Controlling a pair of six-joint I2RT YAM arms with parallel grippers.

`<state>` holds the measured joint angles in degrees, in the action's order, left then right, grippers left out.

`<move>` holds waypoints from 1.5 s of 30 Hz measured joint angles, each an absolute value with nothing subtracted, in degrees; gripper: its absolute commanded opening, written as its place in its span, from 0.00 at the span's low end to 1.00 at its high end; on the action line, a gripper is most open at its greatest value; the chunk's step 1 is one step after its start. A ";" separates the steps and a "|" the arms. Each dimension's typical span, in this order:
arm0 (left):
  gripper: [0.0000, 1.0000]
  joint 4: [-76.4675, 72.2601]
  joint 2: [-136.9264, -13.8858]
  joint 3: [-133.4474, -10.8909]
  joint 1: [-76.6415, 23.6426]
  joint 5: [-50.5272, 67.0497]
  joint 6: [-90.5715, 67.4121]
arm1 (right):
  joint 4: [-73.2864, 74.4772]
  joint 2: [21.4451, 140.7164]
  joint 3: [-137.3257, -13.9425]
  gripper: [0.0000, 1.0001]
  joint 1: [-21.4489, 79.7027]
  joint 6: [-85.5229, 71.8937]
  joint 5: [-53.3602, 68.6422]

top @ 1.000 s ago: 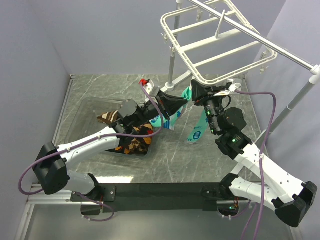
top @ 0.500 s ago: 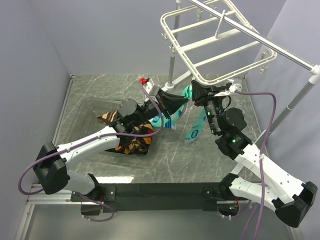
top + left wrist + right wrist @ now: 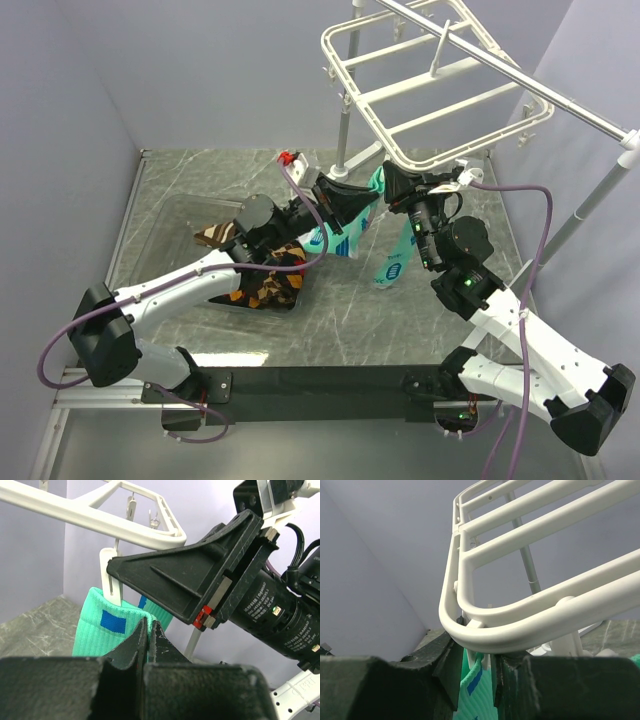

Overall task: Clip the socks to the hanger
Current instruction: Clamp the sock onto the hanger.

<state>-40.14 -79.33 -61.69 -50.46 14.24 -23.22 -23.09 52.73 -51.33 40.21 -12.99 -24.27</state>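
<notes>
In the left wrist view my left gripper (image 3: 148,630) is shut on the cuff of a mint-green sock (image 3: 107,625), held up just under a white clip (image 3: 111,575) of the hanger (image 3: 90,520). From above, this gripper (image 3: 345,198) meets my right gripper (image 3: 393,185) below the hanger's (image 3: 324,42) near corner. My right gripper (image 3: 477,672) is shut on that clip (image 3: 479,635), one finger on each side, with the sock's (image 3: 480,690) cuff rising between them into the clip. The sock's foot (image 3: 390,265) hangs down. Patterned socks (image 3: 265,290) lie in a clear bin on the table.
A silver pole stand (image 3: 590,205) carries the hanger at the right, with its other upright (image 3: 343,135) behind the grippers. Another patterned piece (image 3: 213,236) lies at the left under my left arm. Purple walls close the table's left, back and right sides.
My left gripper has lifted the sock's cuff a little up, closer to the clip, and the hanging foot swung slightly. The right arm has stayed still.
</notes>
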 measured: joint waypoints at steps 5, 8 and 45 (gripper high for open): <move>0.01 -40.23 -80.36 -63.16 -50.46 14.46 -23.20 | -23.09 52.62 -51.33 0.00 40.21 -12.99 -24.14; 0.01 -40.32 -80.55 -63.37 -50.46 14.74 -23.20 | -23.03 52.62 -51.33 0.00 40.21 -13.02 -24.03; 0.01 -37.76 -85.52 -68.45 -53.32 6.85 -23.40 | 12.67 41.01 -68.79 0.75 40.07 -22.44 -18.26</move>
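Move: The white clip being squeezed sits right between the right hand's fingers, with the hanger's near corner straight over it, some 4 cm up. The other hung sock is roughly 9 cm to this hand's right and 1 cm farther ahead. The left hand already pinches the near edge of the sock's cuff; from it the clip lies about 3 cm ahead, 3 cm right and 4 cm higher. The squeezed clip over the sock's cuff is let go as the right fingers spread wide; the right hand then draws back about 8 cm, rising some 5 cm and ending with a shift right, away from the clip. The left hand keeps its pinch on the cuff, easing forward 2 to 3 cm, then about 3 cm right. ##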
